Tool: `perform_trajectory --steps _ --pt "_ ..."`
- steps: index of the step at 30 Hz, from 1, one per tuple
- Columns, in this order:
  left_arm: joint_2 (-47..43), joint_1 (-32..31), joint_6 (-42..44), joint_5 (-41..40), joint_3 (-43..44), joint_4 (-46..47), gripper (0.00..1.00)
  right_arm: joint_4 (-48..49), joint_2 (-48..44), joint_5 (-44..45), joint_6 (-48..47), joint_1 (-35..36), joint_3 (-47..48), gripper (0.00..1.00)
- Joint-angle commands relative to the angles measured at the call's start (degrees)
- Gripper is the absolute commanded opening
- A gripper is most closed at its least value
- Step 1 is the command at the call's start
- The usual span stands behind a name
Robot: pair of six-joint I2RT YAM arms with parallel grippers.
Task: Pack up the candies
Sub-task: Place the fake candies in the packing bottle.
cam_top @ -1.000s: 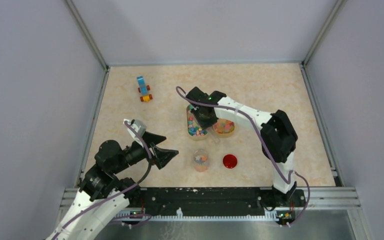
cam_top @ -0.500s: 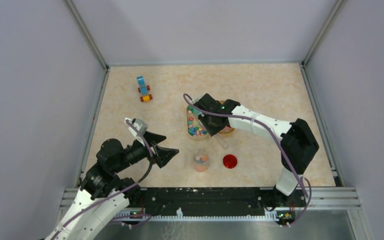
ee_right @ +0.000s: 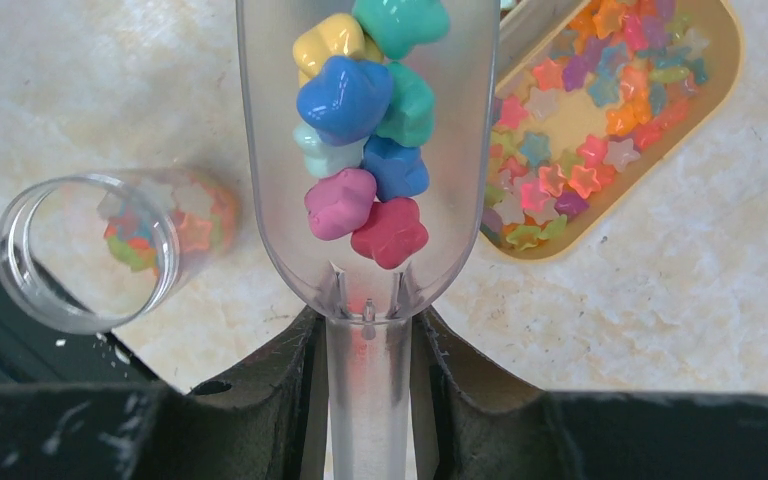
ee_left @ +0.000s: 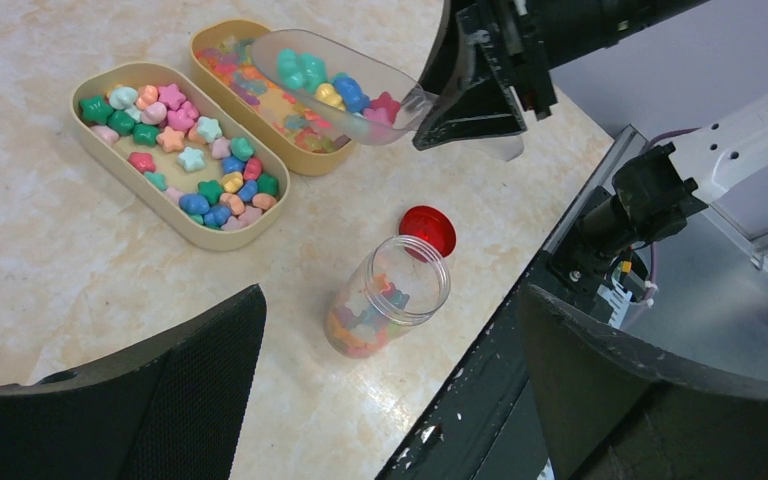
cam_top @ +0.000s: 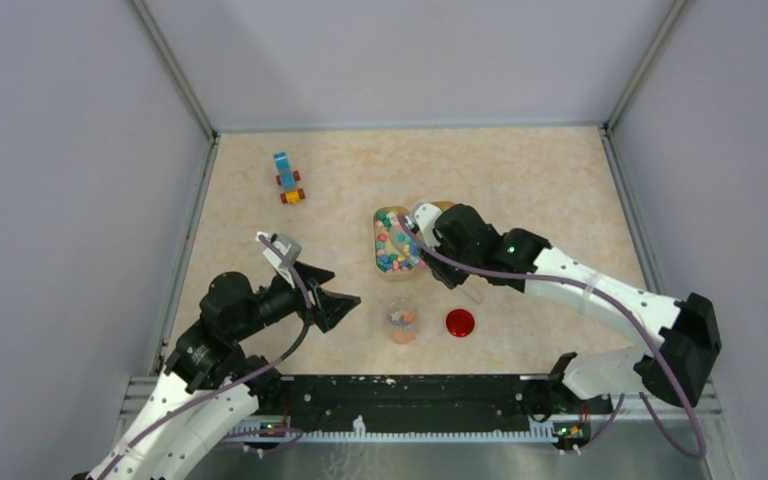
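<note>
My right gripper is shut on the handle of a clear scoop. In its bowl lie several candies, held above the trays, behind an open clear jar. The jar stands upright with a layer of candies at its bottom. More candies fill a tan oval tray, and small star candies fill a second tray. My left gripper hangs open just left of the jar, apart from it, with nothing between its fingers.
A round red lid lies flat on the table right of the jar. A blue-and-orange toy vehicle sits at the back left. The table's black front rail runs close in front of the jar. Grey walls enclose three sides.
My right arm has swung out to the right and raised the scoop over the trays, now loaded with candies. My left gripper has edged slightly right, toward the jar.
</note>
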Motion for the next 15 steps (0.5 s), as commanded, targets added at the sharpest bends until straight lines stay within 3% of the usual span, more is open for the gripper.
perform_trajectory --steps 1,15 --pt "1.6 0.3 0.6 0.0 0.2 3.0 0.99 1.8 -5.6 -5.0 -6.6 2.0 -0.9 0.0" --pt "10.3 0.3 -0.9 3.3 8.3 2.4 0.99 -6.6 -11.6 -8.7 -17.2 10.4 0.4 0.0"
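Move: The right hand holds the loaded scoop, its bowl ahead and to the left; the packing bottle stands about 7 cm back and 7 cm left of this hand, its middle some 11 cm below. The solid-candy tray lies about 10 cm ahead and 8 cm left, the clear-candy tray 10 cm ahead and 2 cm right, and the red lid 5 cm back and 5 cm right, all some 13-14 cm down. From the left hand the bottle is 2 cm ahead, 10 cm right and 21 cm below. Keeping its pinch on the scoop handle, the right hand draws back about 7 cm from the trays and rises some 3 cm, while the wrist swings a little over 20 degrees counter-clockwise so that the bowl stays nearly level and comes round towards the bottle's mouth. The left hand, fingers still wide open and empty, shifts a couple of centimetres forward and to the right, dipping slightly before it rises again. ##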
